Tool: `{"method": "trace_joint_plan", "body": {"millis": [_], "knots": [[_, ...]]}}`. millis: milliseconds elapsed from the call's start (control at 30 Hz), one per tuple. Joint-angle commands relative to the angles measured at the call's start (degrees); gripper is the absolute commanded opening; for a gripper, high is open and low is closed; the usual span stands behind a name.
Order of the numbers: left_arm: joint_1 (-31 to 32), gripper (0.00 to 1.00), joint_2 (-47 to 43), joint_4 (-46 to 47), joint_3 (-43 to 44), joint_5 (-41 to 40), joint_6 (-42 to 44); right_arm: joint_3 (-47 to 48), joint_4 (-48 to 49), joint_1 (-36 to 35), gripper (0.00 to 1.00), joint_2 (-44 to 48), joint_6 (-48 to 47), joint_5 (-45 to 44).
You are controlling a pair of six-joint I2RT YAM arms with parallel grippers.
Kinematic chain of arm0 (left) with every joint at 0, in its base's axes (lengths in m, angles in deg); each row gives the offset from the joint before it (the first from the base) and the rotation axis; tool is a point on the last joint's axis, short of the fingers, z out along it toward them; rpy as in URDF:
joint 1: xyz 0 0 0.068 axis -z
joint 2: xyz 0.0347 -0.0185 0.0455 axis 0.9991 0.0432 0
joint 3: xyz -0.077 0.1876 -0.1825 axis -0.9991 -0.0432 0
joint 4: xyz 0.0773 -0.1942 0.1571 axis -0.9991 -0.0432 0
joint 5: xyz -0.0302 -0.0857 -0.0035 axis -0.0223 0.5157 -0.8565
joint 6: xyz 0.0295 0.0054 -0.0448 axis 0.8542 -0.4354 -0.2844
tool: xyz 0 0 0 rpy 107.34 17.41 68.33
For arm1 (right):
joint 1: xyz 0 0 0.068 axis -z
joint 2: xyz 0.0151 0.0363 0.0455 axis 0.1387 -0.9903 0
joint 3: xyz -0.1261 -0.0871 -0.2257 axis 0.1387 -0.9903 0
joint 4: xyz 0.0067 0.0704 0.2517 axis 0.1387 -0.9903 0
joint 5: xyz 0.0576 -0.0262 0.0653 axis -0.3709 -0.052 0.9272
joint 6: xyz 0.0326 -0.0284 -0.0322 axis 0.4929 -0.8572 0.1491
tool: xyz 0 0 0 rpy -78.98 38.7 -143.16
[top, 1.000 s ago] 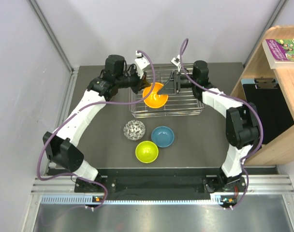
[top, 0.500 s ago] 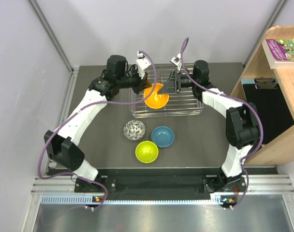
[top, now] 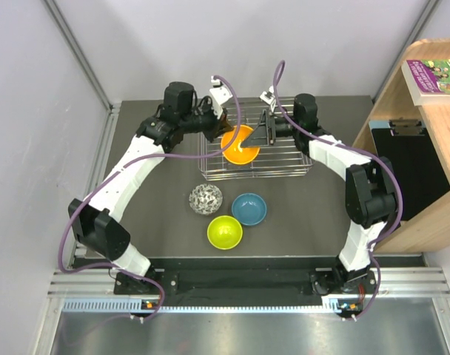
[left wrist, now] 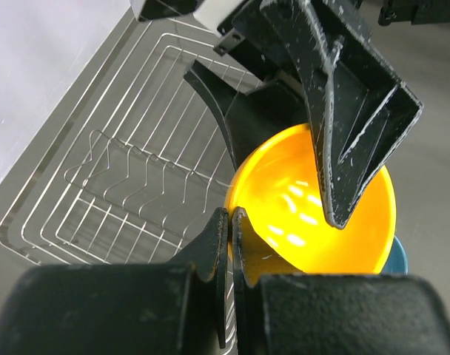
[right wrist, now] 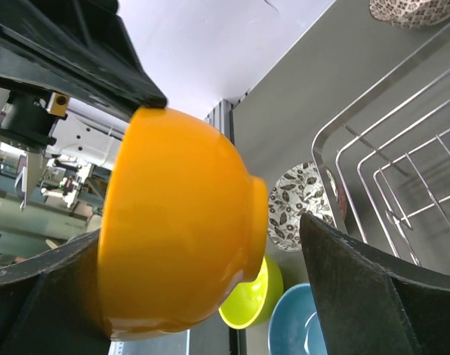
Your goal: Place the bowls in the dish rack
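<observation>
An orange bowl (top: 238, 145) hangs tilted on its side above the silver wire dish rack (top: 284, 159). My left gripper (left wrist: 230, 218) is shut on the bowl's rim (left wrist: 243, 185), one finger inside and one outside. My right gripper (right wrist: 199, 237) is open and straddles the orange bowl (right wrist: 173, 251). A gap shows between the bowl's foot and the right-hand finger (right wrist: 373, 296). The mosaic bowl (top: 206, 198), the blue bowl (top: 249, 209) and the lime green bowl (top: 225, 232) sit upright on the table in front of the rack. The rack (left wrist: 121, 200) holds no other bowl that I can see.
A wooden shelf (top: 432, 148) stands along the right side with a book (top: 432, 78) on top and a clipboard (top: 406, 127) beside it. Grey walls close in the left and back. The arms' purple cables loop over the rack.
My right gripper's jaws have drawn closer around the orange bowl. The left gripper keeps its hold on the rim, and the bowl has barely shifted.
</observation>
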Motion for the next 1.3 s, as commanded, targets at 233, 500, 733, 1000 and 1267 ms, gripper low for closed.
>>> {"method": "trace_joint_plan", "body": {"millis": [233,500,733,1000,1267], "knots": [[0.81,0.0,-0.17,1.84,2.63,-0.68,2.35,1.63,-2.89,-0.68,0.85,2.22,-4.39,0.2],[0.99,0.0,1.5,2.11,3.77,-0.85,2.26,0.66,-0.16,-1.21,0.82,2.75,-2.29,1.52],[1.25,0.0,1.59,1.85,4.21,-1.56,2.79,0.66,1.07,-2.44,0.66,2.48,-1.14,3.27],[1.34,0.0,1.32,1.76,4.13,-2.08,3.14,0.48,1.51,-2.62,0.42,2.48,-0.71,4.42],[1.34,0.0,1.59,1.84,3.69,-1.56,3.58,0.57,1.16,-2.53,0.04,3.01,-0.96,3.28]]}}
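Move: The orange bowl hangs tilted from the left fingers, its middle some 3 cm right, 3 cm back and 5 cm below them. From the right hand it lies between the open fingers, about 2 cm left and 1 cm back, at about the same height. The dish rack's middle is roughly 22 cm below the right hand, 7 cm ahead and 4 cm right; the blue bowl, equally low, sits about 14 cm back and 1 cm right of that hand. Close the right gripper to around half open across the orange bowl, one finger over its mouth and the other against its foot, first sinking just under 1 cm, then easing about 1 cm back and 1 cm left onto the bowl. Keep the left pinch on the rim; dip that hand about 1.5 cm, lift it again by 2 cm and carry it some 2 cm right, towards the right gripper. ##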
